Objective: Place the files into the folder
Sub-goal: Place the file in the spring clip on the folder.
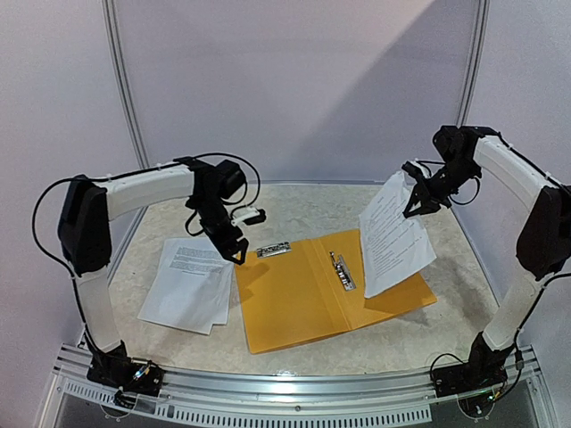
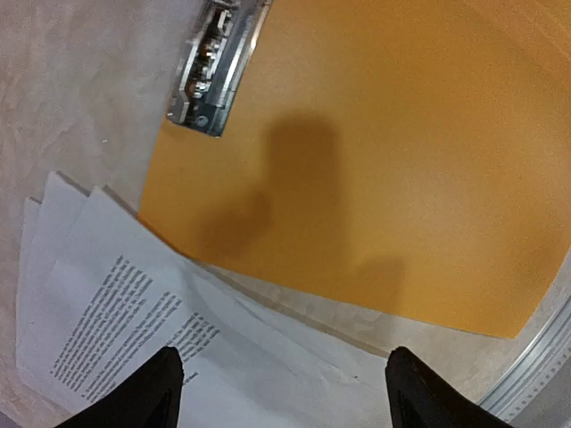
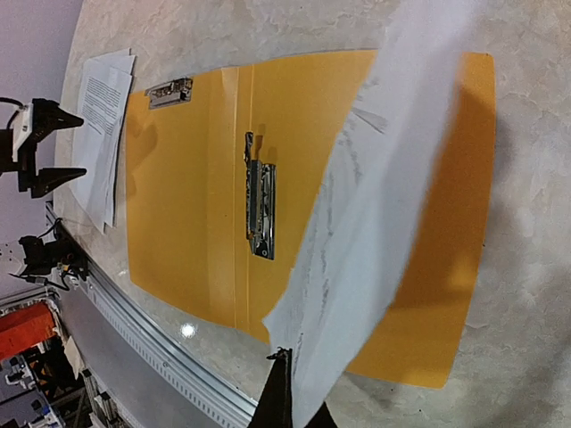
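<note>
The orange-yellow folder (image 1: 303,299) lies open on the table, its metal clip (image 1: 343,270) along the middle fold. My right gripper (image 1: 417,201) is shut on the top edge of one white printed sheet (image 1: 393,234), which hangs over the folder's right half with its lower edge near the folder; the same sheet (image 3: 384,223) droops across the right wrist view. More files (image 1: 189,283) lie stacked on the table left of the folder. My left gripper (image 1: 236,254) hovers open above the folder's left edge and that stack (image 2: 134,330), nothing between its fingers (image 2: 152,392).
A separate silver clip piece (image 1: 274,250) rests at the folder's back left corner, also in the left wrist view (image 2: 214,67). A slotted metal rail (image 1: 294,392) runs along the table's near edge. Straight frame posts (image 1: 125,89) stand behind the table.
</note>
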`<action>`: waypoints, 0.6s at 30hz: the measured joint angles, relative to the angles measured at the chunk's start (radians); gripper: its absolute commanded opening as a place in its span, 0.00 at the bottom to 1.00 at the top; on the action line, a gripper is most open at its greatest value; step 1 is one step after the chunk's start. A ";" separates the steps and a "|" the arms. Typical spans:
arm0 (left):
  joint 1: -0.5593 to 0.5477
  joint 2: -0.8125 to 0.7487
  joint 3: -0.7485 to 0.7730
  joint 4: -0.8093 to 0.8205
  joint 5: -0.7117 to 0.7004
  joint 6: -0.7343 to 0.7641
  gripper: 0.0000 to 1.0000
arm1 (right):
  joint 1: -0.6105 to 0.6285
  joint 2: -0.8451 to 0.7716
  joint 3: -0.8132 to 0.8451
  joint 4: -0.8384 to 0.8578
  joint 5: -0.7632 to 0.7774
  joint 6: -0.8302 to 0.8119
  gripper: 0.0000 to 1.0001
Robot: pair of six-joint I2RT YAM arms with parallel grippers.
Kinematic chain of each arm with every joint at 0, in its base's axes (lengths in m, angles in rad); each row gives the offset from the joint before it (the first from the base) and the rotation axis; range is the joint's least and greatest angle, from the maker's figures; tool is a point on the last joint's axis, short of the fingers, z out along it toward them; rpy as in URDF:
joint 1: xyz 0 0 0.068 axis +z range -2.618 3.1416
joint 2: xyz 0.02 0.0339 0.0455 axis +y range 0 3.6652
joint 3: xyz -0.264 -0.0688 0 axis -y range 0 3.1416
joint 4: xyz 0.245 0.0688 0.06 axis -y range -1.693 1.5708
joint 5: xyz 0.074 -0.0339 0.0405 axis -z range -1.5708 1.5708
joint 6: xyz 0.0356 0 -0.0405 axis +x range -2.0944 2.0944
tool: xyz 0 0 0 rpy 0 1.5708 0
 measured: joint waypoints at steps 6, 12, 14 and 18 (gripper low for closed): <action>-0.102 0.122 0.002 0.004 -0.052 -0.015 0.80 | 0.000 0.094 -0.007 0.010 0.002 -0.042 0.00; -0.134 0.203 -0.018 0.014 -0.106 -0.022 0.80 | 0.000 0.188 -0.037 0.031 0.056 -0.070 0.00; -0.135 0.211 -0.016 0.017 -0.129 -0.026 0.80 | 0.000 0.188 -0.041 0.031 0.105 -0.072 0.00; -0.137 0.216 -0.014 0.016 -0.156 -0.031 0.80 | 0.000 0.193 -0.046 0.034 0.182 -0.069 0.00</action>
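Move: The folder lies open, and the middle of its left flap is about 8 cm back, 12 cm right and 9 cm below the left hand. A metal fitting on that flap stands 7 cm ahead and 8 cm right of this hand; the loose sheets lie 17 cm left and 4 cm back. The spring clip is some 12 cm left, 2 cm back and 20 cm below the right hand, with the right flap's middle 3 cm left, 4 cm back. From the left hand, the spring clip is 29 cm right, level ahead. The file, still pinched at its upper part by the shut right fingers, is lowered about 9 cm over the folder's right flap; late on the right hand also drifts nearly 3 cm right while its fingers swing some 12 degrees nearer to straight down. Meanwhile the open left hand drops about 9 cm and 3 cm back onto the left flap near its outer edge, stopping there with its fingers spread. ##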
